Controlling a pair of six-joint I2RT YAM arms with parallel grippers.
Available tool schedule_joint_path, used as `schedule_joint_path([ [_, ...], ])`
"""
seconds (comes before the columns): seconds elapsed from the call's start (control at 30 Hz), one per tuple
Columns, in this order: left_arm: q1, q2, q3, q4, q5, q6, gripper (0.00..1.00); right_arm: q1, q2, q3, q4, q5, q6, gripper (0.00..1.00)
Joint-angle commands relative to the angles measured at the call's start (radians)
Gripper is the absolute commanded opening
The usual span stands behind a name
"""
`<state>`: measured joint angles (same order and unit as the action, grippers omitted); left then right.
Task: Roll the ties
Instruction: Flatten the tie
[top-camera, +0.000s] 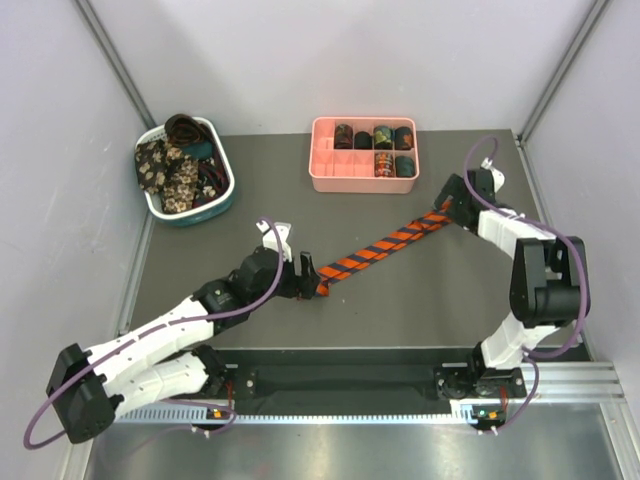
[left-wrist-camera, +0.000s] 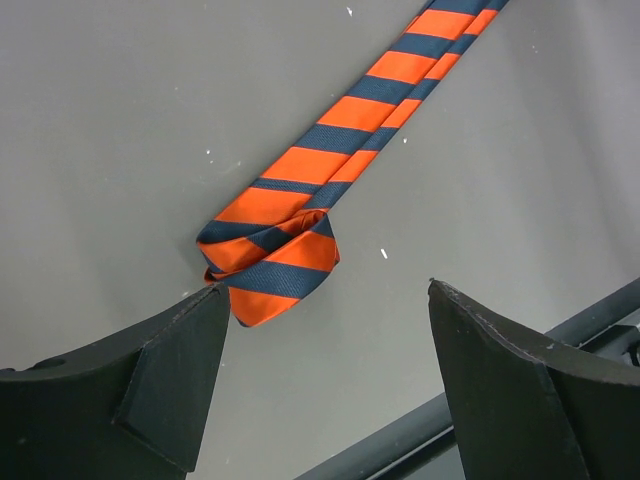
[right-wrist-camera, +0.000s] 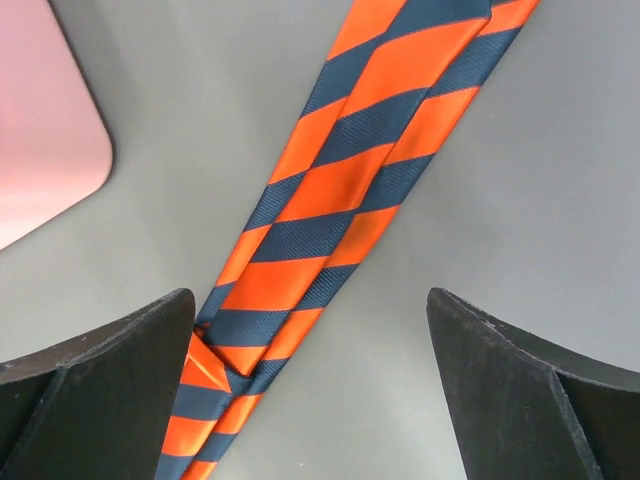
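An orange and dark-blue striped tie (top-camera: 385, 243) lies stretched out diagonally across the grey table. Its near-left end (left-wrist-camera: 270, 268) is folded over into a small loose turn. My left gripper (left-wrist-camera: 328, 288) stands open just short of that end, which lies by the left finger (left-wrist-camera: 170, 370). Nothing is between the jaws. My right gripper (right-wrist-camera: 308, 294) is open over the tie's far-right part (right-wrist-camera: 340, 190), the strip running between its fingers and close to the left one. In the top view the left gripper (top-camera: 305, 272) and right gripper (top-camera: 447, 207) sit at the tie's two ends.
A pink compartment tray (top-camera: 330, 150) at the back centre holds several rolled ties (top-camera: 383, 135); its corner (right-wrist-camera: 40, 150) shows in the right wrist view. A white-and-teal basket (top-camera: 222, 200) at the back left holds loose floral and dark ties (top-camera: 170, 170). A metal rail (top-camera: 350, 380) runs along the near edge.
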<state>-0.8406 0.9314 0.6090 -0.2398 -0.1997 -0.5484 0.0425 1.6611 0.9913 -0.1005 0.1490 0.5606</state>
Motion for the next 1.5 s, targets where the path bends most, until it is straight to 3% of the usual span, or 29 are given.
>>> schedule_joint_path([
  [0.0, -0.002, 0.014, 0.044, 0.025, 0.014, -0.025, 0.85, -0.007, 0.026, 0.039, -0.002, -0.010, 0.053, 0.98],
  [0.1, -0.003, 0.007, 0.031, 0.040, 0.006, -0.028, 0.85, -0.007, 0.063, 0.046, -0.015, 0.001, 0.087, 0.97],
  [0.37, -0.002, -0.020, 0.029, 0.004, -0.024, -0.012, 0.85, -0.016, 0.126, -0.025, 0.142, -0.126, 0.160, 0.89],
  [0.57, -0.003, -0.046, 0.024, -0.010, -0.043, 0.002, 0.85, -0.018, 0.170, -0.042, 0.189, -0.180, 0.196, 0.75],
  [0.7, -0.003, -0.042, 0.026, -0.012, -0.043, 0.008, 0.85, -0.020, 0.195, -0.037, 0.196, -0.166, 0.199, 0.56],
  [0.87, -0.003, -0.036, 0.034, -0.010, -0.040, 0.019, 0.85, -0.032, 0.201, -0.022, 0.202, -0.155, 0.196, 0.44],
  [1.0, -0.002, -0.028, 0.049, -0.018, -0.038, 0.027, 0.85, -0.035, 0.229, 0.023, 0.186, -0.164, 0.188, 0.25],
  [1.23, -0.003, 0.003, 0.081, -0.026, -0.047, 0.045, 0.85, -0.082, 0.289, 0.087, 0.206, -0.221, 0.197, 0.02],
  [1.47, -0.003, 0.070, 0.095, 0.007, -0.044, 0.061, 0.85, -0.138, 0.342, 0.173, 0.206, -0.235, 0.208, 0.00],
])
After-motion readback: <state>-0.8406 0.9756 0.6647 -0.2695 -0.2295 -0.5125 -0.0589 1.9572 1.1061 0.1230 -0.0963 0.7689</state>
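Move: The tie's far stretch, under the right gripper, lies about 3 cm ahead of it, 2 cm to its left and 4 cm below. The tray's middle stands some 18 cm ahead and 21 cm left of that gripper, about 2 cm below, and the tie's folded near end is roughly 18 cm back and 31 cm left, at table level. From the left gripper, the far stretch is about 25 cm ahead, 31 cm right and 12 cm below. Lower the open right gripper 3 to 4 cm onto the tie's far stretch, easing forward and left some 3 cm and rolling the wrist about 15 degrees so its left side rises. Shut the fingers to pinch the tie's right-hand edge, then, closing fully, draw the edge forward another 3 cm and about 2 cm back to the right, staying low. ##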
